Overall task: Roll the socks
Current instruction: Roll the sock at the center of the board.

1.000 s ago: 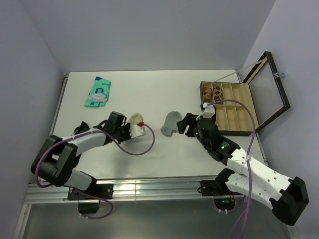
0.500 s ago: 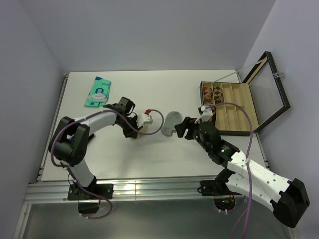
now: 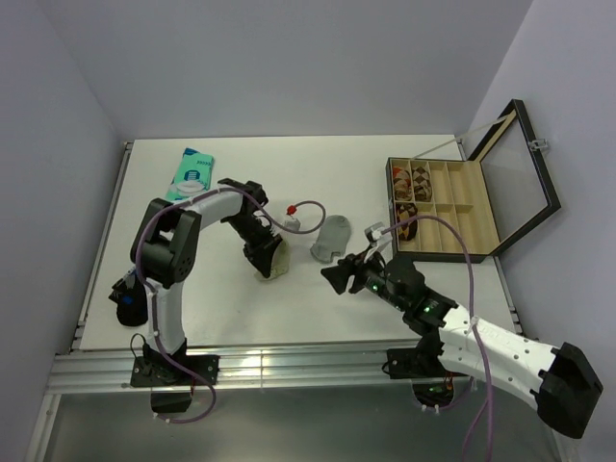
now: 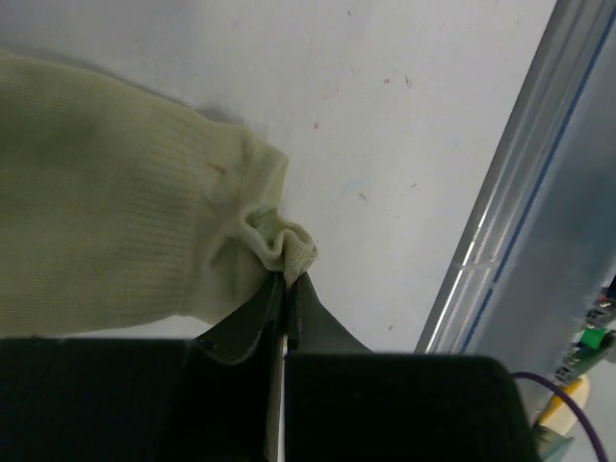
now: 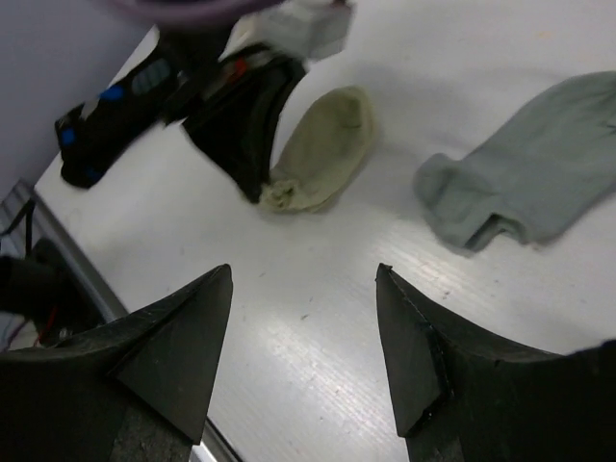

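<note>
The pale beige sock (image 3: 276, 264) lies bunched left of the table's middle, and my left gripper (image 3: 261, 250) is shut on it. In the left wrist view the jaws (image 4: 287, 279) pinch a puckered fold at the edge of the beige sock (image 4: 106, 241). The grey sock (image 3: 332, 238) lies flat to its right, touched by nothing. My right gripper (image 3: 336, 277) hovers open near the front of the grey sock. In the right wrist view the right gripper (image 5: 303, 274) has only bare table between its fingers, with the beige sock (image 5: 322, 149) and the grey sock (image 5: 525, 178) beyond.
A teal packet (image 3: 190, 176) lies at the back left. An open wooden compartment box (image 3: 452, 207) stands at the right, lid raised. A dark black-blue cloth item (image 3: 125, 303) sits at the near left edge. The metal rail (image 4: 510, 192) runs along the table's edge.
My left gripper has shut on the beige sock and drawn it towards the near edge. My right gripper has pulled back from the grey sock, towards the near edge.
</note>
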You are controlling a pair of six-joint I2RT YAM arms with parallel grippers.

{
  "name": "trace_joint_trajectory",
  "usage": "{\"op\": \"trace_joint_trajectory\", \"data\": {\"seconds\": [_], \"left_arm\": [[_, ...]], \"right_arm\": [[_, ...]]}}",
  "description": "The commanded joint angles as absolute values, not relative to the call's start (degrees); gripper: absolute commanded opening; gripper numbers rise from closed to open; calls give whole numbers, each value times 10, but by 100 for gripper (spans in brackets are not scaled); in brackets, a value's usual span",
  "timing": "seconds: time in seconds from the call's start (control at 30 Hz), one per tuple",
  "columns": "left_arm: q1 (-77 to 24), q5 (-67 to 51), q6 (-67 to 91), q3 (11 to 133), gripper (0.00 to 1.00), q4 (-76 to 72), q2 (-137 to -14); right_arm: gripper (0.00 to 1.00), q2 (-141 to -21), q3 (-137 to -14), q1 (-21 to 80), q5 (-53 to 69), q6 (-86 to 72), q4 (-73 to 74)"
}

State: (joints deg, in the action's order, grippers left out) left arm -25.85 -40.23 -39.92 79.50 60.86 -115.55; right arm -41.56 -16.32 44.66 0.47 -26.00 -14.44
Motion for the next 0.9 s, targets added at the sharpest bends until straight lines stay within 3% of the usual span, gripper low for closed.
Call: {"op": "trace_joint_trajectory", "data": {"seconds": [0.0,0.17,0.43,0.87], "left_arm": [[-234,-468,-414,851,3,709,-1186],[-219,-492,-419,889,2,756,-1251],[-207,-504,-424,888,3,786,-1295],[-204,-485,-425,853,4,786,-1294]], "right_arm": [[68,-432,-153,491,4,-218,-219],[67,-528,-175,573,-33,-191,-281],[66,-755,-274,614,-55,-146,-333],[65,-924,-388,639,-50,-84,-326]]}}
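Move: My left hand already pinches the cuff of the cream sock, whose middle lies about 4 cm ahead and 3 cm to the right of it, 2 cm lower. From my open right hand, that sock's middle is some 14 cm to the left, 7 cm ahead and 13 cm below. The gray sock lies about 13 cm straight ahead of the right hand, at the same depth. I swing my open right hand left towards the pinched cuff of the cream sock, about 15 cm in all, drawing back slightly at first and then sinking some 8 cm, while its fingers turn counter-clockwise and tip down. My left hand keeps the cuff shut in its fingers, tipping them about 20 degrees further back under and easing back and down a couple of centimetres. ##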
